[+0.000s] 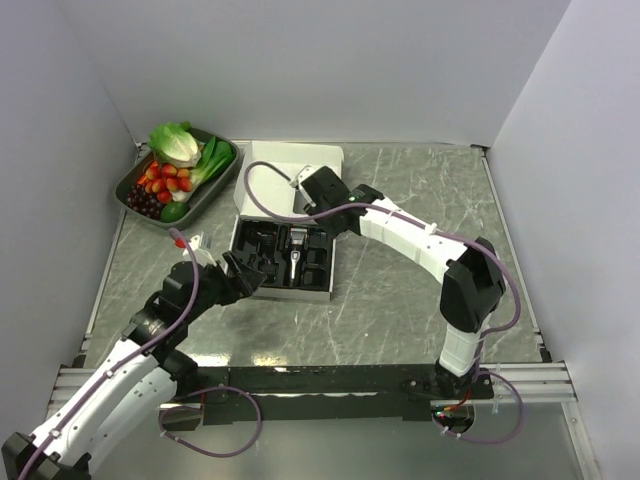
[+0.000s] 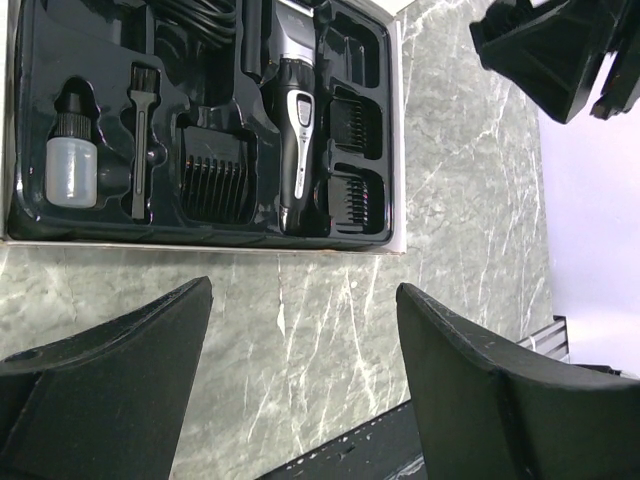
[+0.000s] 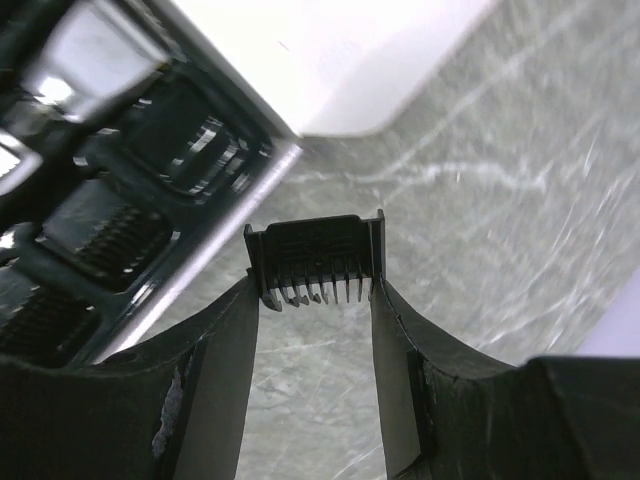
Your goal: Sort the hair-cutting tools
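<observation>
A black moulded tray [image 2: 200, 236] sits in a white box [image 1: 287, 294] at the table's middle. It holds the black-and-silver clipper [image 2: 297, 130] [image 1: 297, 252], a little brush [image 2: 140, 140], a small white bottle [image 2: 72, 165] and comb guards [image 2: 215, 175]. My right gripper [image 3: 315, 290] is shut on a black comb guard [image 3: 315, 250], held over the marble just beyond the tray's right edge [image 1: 338, 215]. My left gripper [image 2: 305, 290] is open with nothing between its fingers. It hovers over bare marble at the tray's near left corner [image 1: 237, 275].
A dark tray of vegetables and fruit [image 1: 178, 170] stands at the back left. The box's white lid [image 1: 295, 160] lies open behind the tray. White walls close in the marble table on three sides.
</observation>
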Action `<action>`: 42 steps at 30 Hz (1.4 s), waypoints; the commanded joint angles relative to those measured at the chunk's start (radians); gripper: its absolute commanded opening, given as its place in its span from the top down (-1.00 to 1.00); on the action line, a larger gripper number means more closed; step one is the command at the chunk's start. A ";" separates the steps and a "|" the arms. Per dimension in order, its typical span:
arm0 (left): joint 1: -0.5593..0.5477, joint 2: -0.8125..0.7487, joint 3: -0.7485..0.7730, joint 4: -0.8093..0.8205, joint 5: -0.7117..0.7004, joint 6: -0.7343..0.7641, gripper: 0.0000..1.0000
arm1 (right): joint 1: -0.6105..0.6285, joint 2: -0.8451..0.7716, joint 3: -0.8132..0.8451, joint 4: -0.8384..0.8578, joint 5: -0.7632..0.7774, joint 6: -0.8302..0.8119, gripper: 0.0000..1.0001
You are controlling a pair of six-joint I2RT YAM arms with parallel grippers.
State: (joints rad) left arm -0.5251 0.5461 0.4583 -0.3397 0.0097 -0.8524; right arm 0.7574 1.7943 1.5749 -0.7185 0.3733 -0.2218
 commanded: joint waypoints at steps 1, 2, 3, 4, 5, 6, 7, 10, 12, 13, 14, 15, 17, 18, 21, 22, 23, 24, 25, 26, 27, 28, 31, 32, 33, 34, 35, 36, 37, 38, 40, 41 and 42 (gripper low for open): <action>-0.004 -0.034 0.054 -0.036 -0.007 -0.007 -0.60 | 0.042 0.031 0.082 -0.035 -0.053 -0.146 0.84; -0.004 -0.043 0.057 -0.048 -0.007 -0.008 -0.60 | 0.045 0.037 0.088 -0.035 -0.078 -0.177 0.82; -0.004 -0.046 0.059 -0.054 -0.007 -0.008 -0.61 | 0.045 0.046 0.096 -0.033 -0.091 -0.191 0.81; -0.004 -0.051 0.057 -0.056 -0.007 -0.011 -0.61 | 0.046 0.053 0.099 -0.018 -0.102 -0.203 0.81; -0.004 -0.058 0.056 -0.056 -0.007 -0.013 -0.60 | 0.046 0.062 0.105 -0.021 -0.131 -0.226 0.80; -0.004 -0.060 0.054 -0.052 -0.007 -0.014 -0.61 | 0.046 0.083 0.121 -0.021 -0.138 -0.237 0.80; -0.004 -0.060 0.054 -0.050 -0.008 -0.019 -0.60 | 0.049 0.095 0.129 -0.022 -0.145 -0.244 0.80; -0.004 -0.054 0.054 -0.044 -0.007 -0.017 -0.60 | 0.048 0.132 0.148 -0.007 -0.157 -0.296 0.80; -0.003 -0.049 0.054 -0.039 -0.007 -0.016 -0.60 | 0.049 0.145 0.134 0.022 -0.171 -0.326 0.80; -0.004 -0.045 0.054 -0.036 -0.007 -0.014 -0.60 | 0.048 0.149 0.128 0.033 -0.177 -0.352 0.80; -0.004 -0.043 0.054 -0.036 -0.007 -0.013 -0.60 | 0.046 0.158 0.131 0.045 -0.186 -0.364 0.80; -0.004 -0.041 0.051 -0.033 -0.007 -0.010 -0.61 | 0.046 0.166 0.138 0.041 -0.195 -0.373 0.79; -0.004 -0.032 0.056 -0.036 -0.007 -0.004 -0.61 | 0.046 0.184 0.169 0.005 -0.229 -0.389 0.79; -0.004 -0.031 0.062 -0.042 -0.007 -0.001 -0.61 | 0.046 0.203 0.178 -0.008 -0.234 -0.393 0.78; -0.004 -0.031 0.069 -0.050 -0.007 0.007 -0.61 | 0.043 0.232 0.198 -0.036 -0.240 -0.410 0.77; -0.003 -0.032 0.069 -0.048 -0.007 0.007 -0.61 | 0.043 0.238 0.200 -0.039 -0.247 -0.418 0.77; -0.004 -0.034 0.069 -0.048 -0.007 0.007 -0.61 | 0.042 0.243 0.203 -0.044 -0.249 -0.421 0.76; -0.004 -0.034 0.072 -0.048 -0.007 0.009 -0.61 | 0.040 0.249 0.203 -0.044 -0.249 -0.422 0.75; -0.004 -0.032 0.072 -0.050 -0.007 0.009 -0.61 | 0.034 0.255 0.204 -0.044 -0.252 -0.425 0.74; -0.004 -0.029 0.074 -0.048 -0.007 0.010 -0.61 | 0.033 0.260 0.206 -0.045 -0.258 -0.426 0.74; -0.004 -0.026 0.072 -0.047 -0.007 0.012 -0.61 | 0.031 0.264 0.208 -0.048 -0.258 -0.426 0.74; -0.004 -0.025 0.075 -0.047 -0.007 0.013 -0.61 | 0.025 0.266 0.209 -0.052 -0.261 -0.424 0.74; -0.004 -0.014 0.079 -0.047 -0.007 0.016 -0.61 | 0.020 0.266 0.208 -0.058 -0.274 -0.429 0.72; -0.004 -0.011 0.080 -0.045 -0.007 0.018 -0.61 | 0.017 0.266 0.203 -0.056 -0.274 -0.430 0.71; -0.004 -0.009 0.079 -0.041 -0.007 0.018 -0.61 | 0.017 0.267 0.204 -0.059 -0.272 -0.432 0.71; -0.004 -0.003 0.079 -0.038 -0.007 0.018 -0.61 | 0.014 0.267 0.201 -0.061 -0.272 -0.432 0.70; -0.003 -0.002 0.079 -0.038 -0.007 0.016 -0.61 | 0.013 0.267 0.201 -0.061 -0.272 -0.433 0.70; -0.004 0.000 0.079 -0.035 -0.007 0.016 -0.61 | 0.011 0.269 0.201 -0.065 -0.277 -0.433 0.70; -0.004 0.002 0.077 -0.033 -0.007 0.016 -0.61 | 0.008 0.269 0.200 -0.065 -0.277 -0.436 0.69; -0.003 0.003 0.075 -0.032 -0.007 0.016 -0.61 | 0.007 0.267 0.198 -0.067 -0.280 -0.438 0.69; -0.004 0.005 0.074 -0.027 -0.007 0.015 -0.61 | 0.006 0.270 0.200 -0.071 -0.286 -0.441 0.69; -0.004 0.005 0.074 -0.025 -0.007 0.016 -0.61 | 0.005 0.278 0.200 -0.075 -0.284 -0.441 0.69; -0.006 0.006 0.072 -0.025 -0.007 0.015 -0.61 | 0.003 0.280 0.200 -0.075 -0.284 -0.442 0.69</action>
State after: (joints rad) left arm -0.5251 0.5484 0.4965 -0.3897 0.0097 -0.8509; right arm 0.7696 2.0651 1.7351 -0.7708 0.1036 -0.6373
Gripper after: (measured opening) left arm 0.806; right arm 0.514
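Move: The right hand already pinches a small black guard comb; its empty tray slot, at the box's far right corner, lies about 6 cm to the left, level in reach and some 10 cm below. The middle comb sits in the tray about 4 cm nearer the robot than that slot, the clipper some 5 cm left and 4 cm nearer. From the left hand the slot is about 16 cm ahead, 15 cm right and 10 cm below. Still pinching the guard comb, the right hand carries it left over the tray's far right corner, rising slightly at first and then sinking towards the empty slot, about 7 cm lower by the end. On the way the wrist swings some 30 degrees counter-clockwise, its fingers tip a little steeper, and the hand finally eases back right by about 1 cm; the grip stays unchanged. ##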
